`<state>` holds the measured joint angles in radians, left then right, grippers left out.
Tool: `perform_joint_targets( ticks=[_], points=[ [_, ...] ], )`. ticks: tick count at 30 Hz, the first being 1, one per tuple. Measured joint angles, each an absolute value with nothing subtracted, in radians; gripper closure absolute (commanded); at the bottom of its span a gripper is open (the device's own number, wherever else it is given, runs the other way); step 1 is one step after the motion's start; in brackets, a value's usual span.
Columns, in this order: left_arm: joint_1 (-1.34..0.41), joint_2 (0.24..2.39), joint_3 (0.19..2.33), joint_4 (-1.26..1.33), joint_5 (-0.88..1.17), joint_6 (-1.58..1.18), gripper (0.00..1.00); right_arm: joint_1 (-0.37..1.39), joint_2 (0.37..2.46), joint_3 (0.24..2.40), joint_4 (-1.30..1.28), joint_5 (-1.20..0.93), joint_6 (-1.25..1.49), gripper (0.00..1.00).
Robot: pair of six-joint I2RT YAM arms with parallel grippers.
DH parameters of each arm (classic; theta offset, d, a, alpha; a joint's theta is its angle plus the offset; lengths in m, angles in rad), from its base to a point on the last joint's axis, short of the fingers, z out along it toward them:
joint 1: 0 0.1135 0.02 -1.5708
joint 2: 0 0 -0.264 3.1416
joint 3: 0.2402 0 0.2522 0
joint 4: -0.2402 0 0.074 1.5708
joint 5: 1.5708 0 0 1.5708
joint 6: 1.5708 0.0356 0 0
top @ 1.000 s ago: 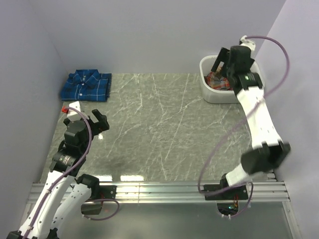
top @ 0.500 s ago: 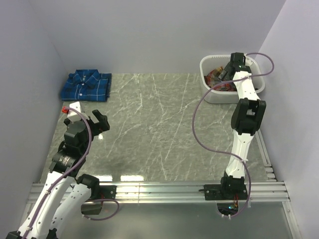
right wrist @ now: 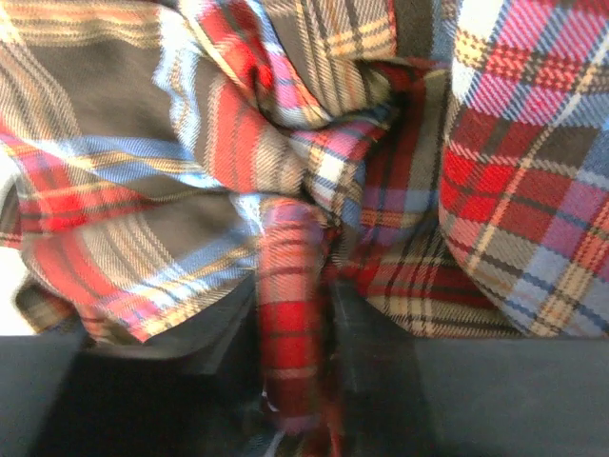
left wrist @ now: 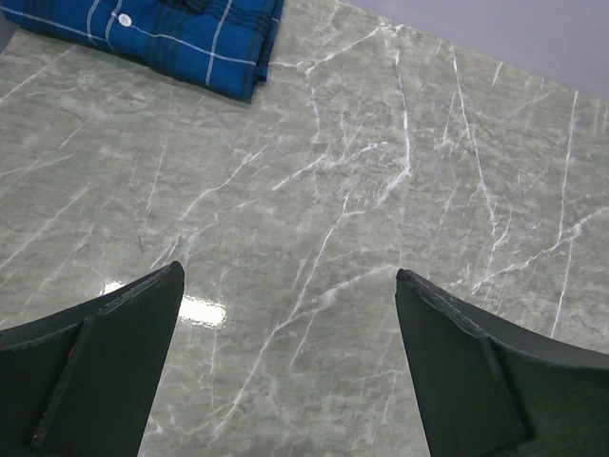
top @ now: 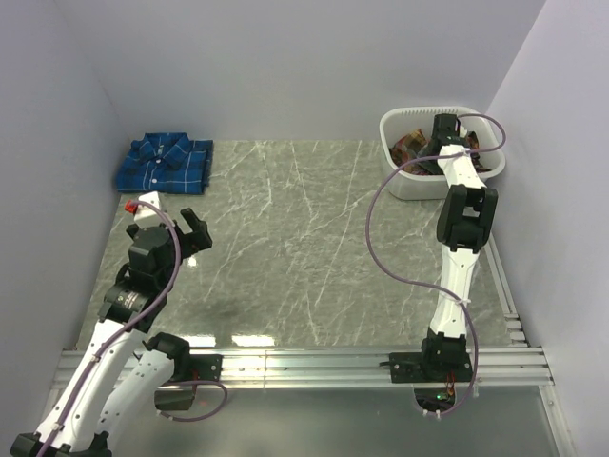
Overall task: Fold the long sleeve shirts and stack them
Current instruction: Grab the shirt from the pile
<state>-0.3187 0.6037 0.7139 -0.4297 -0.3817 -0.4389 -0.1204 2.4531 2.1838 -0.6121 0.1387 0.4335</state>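
Observation:
The blue plaid shirt (top: 164,163) lies folded at the table's far left corner; its edge (left wrist: 181,33) shows at the top of the left wrist view. A red-orange plaid shirt (top: 415,150) sits crumpled in the white tub (top: 419,186) at the far right. My right gripper (top: 442,131) reaches down into the tub. In the right wrist view a raised fold of the red shirt (right wrist: 297,276) is pinched between the two dark fingers (right wrist: 366,333), so my right gripper (right wrist: 297,319) is shut on it. My left gripper (left wrist: 288,274) hovers open over bare table, well short of the blue shirt.
The grey marble table (top: 304,248) is walled in by pale panels on the left, back and right. A metal rail (top: 304,362) runs along the near edge by the arm bases. The right arm's cable (top: 381,238) loops over the table's right part.
The right arm swung forward and dipped its gripper into the tub, then its jaws closed on a fold of the red shirt. The left arm shifted only slightly.

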Motion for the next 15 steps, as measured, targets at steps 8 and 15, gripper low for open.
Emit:
perform_joint_targets(
  ticks=[8, 15],
  points=[
    [-0.319, 0.620, 0.713, -0.429, -0.382, -0.439, 0.01, -0.120, 2.440, 2.162, -0.518, 0.093, 0.403, 1.00],
    [-0.319, 0.620, 0.713, -0.427, -0.382, -0.439, 0.01, -0.113, 2.265, 2.077, -0.412, 0.104, 0.382, 1.00]
  ],
)
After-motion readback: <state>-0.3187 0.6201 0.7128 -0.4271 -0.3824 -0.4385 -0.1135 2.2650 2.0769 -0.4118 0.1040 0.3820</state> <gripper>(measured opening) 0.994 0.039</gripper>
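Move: The plaid shirt is already between the right gripper's half-closed fingers: the heap's middle lies about 2 cm to this hand's left, 1 cm back and 3 cm below. The white bin surrounds the hand, its middle some 2 cm left and 2 cm back, its near wall about 10 cm back and 2 cm left. From the left gripper the plaid shirt is far off, roughly 33 cm ahead, 63 cm to the right and 20 cm below. Finish closing the right gripper so its fingertips pinch the red plaid fold between them, easing forward about 2 cm as they shut. Keep that pinch and lift, slowly first and then fast, about 10 cm up from the heap, letting the downward-pointing fingers tip some 15 degrees up towards forward. ##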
